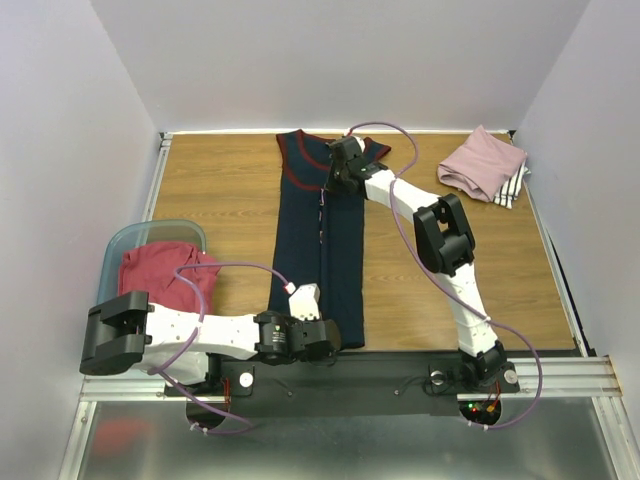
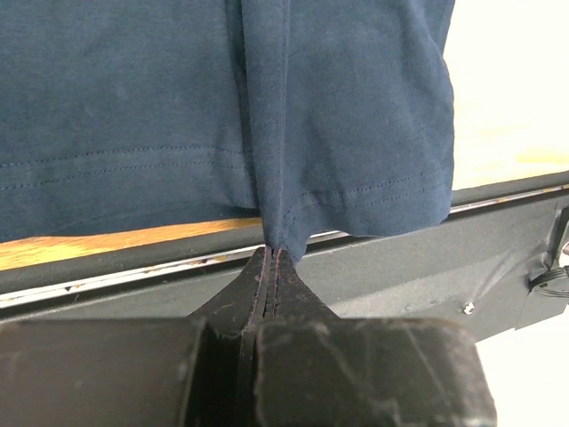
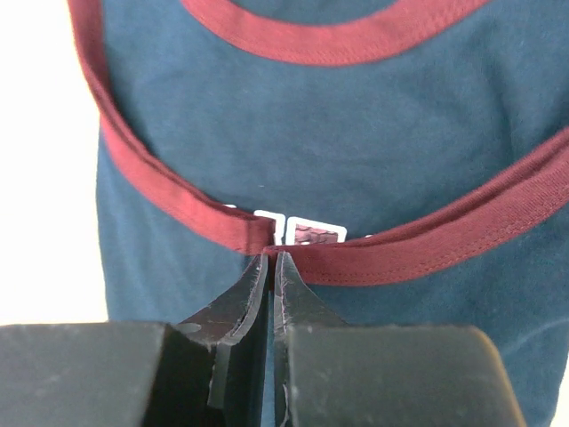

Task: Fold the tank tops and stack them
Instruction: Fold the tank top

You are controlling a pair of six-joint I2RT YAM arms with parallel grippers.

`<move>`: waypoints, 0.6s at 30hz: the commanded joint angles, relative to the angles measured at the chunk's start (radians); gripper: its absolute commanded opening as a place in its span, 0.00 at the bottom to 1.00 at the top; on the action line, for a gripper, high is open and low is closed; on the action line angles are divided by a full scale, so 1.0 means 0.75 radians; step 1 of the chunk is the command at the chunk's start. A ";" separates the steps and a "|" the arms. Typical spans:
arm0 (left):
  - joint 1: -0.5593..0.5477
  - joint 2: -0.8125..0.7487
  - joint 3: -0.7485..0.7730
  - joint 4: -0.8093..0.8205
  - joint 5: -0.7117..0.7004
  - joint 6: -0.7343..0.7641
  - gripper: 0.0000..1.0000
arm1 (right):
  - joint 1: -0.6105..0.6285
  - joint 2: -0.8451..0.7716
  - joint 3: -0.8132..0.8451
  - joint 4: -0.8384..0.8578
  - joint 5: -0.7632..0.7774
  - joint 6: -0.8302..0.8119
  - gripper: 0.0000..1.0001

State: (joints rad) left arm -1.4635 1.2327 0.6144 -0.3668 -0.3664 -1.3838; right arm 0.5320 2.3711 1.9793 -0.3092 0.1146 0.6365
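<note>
The navy jersey [image 1: 322, 235] with maroon trim lies lengthwise down the middle of the table, folded into a narrow strip. My left gripper [image 1: 322, 338] is shut on its bottom hem at the near edge; the hem fold [image 2: 276, 233] shows pinched between the jaws. My right gripper [image 1: 336, 178] is shut on the maroon armhole trim [image 3: 267, 238] near the far end; a white patch [image 3: 302, 229] peeks out behind the trim. A folded dusty pink top [image 1: 482, 162] lies on a white black-striped top [image 1: 512, 187] at the far right. A red top [image 1: 165, 272] sits in the teal tub.
The translucent teal tub [image 1: 128, 240] stands at the near left. The black rail [image 1: 400, 372] runs along the table's near edge, under the jersey's hem. White walls close in the table on three sides.
</note>
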 commanded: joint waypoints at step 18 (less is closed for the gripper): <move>-0.002 -0.251 0.134 -0.339 -0.168 -0.045 0.49 | -0.006 -0.106 0.059 0.063 -0.004 -0.069 0.64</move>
State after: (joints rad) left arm -1.4639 1.0950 0.6510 -0.5304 -0.4107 -1.4086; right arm 0.5316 2.4001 1.9835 -0.3038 0.1123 0.6132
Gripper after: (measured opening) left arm 0.488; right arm 0.607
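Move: Each hand still pinches the folded-over right edge of the tank top. The left hand's place for it is the hem's middle, about 1 cm to its left and 1 cm below; the hem's right corner lies some 7 cm to its right, level with it and 1 cm lower. The right hand's place, the centre line beside the left armhole's folded corner, is about 1 cm to its left and 2 cm below. From the right hand, the neckline's lowest point lies roughly 7 cm ahead and straight in line, 2 cm below. Both hands let go of the folded edge at the tank top's middle. The right presses down about 2 cm with the red armhole trim, then opens well wide and stays there; the left eases slightly left and down with the hem end, opens about halfway and backs off upward some 3 cm, about 2 cm left of its start. ##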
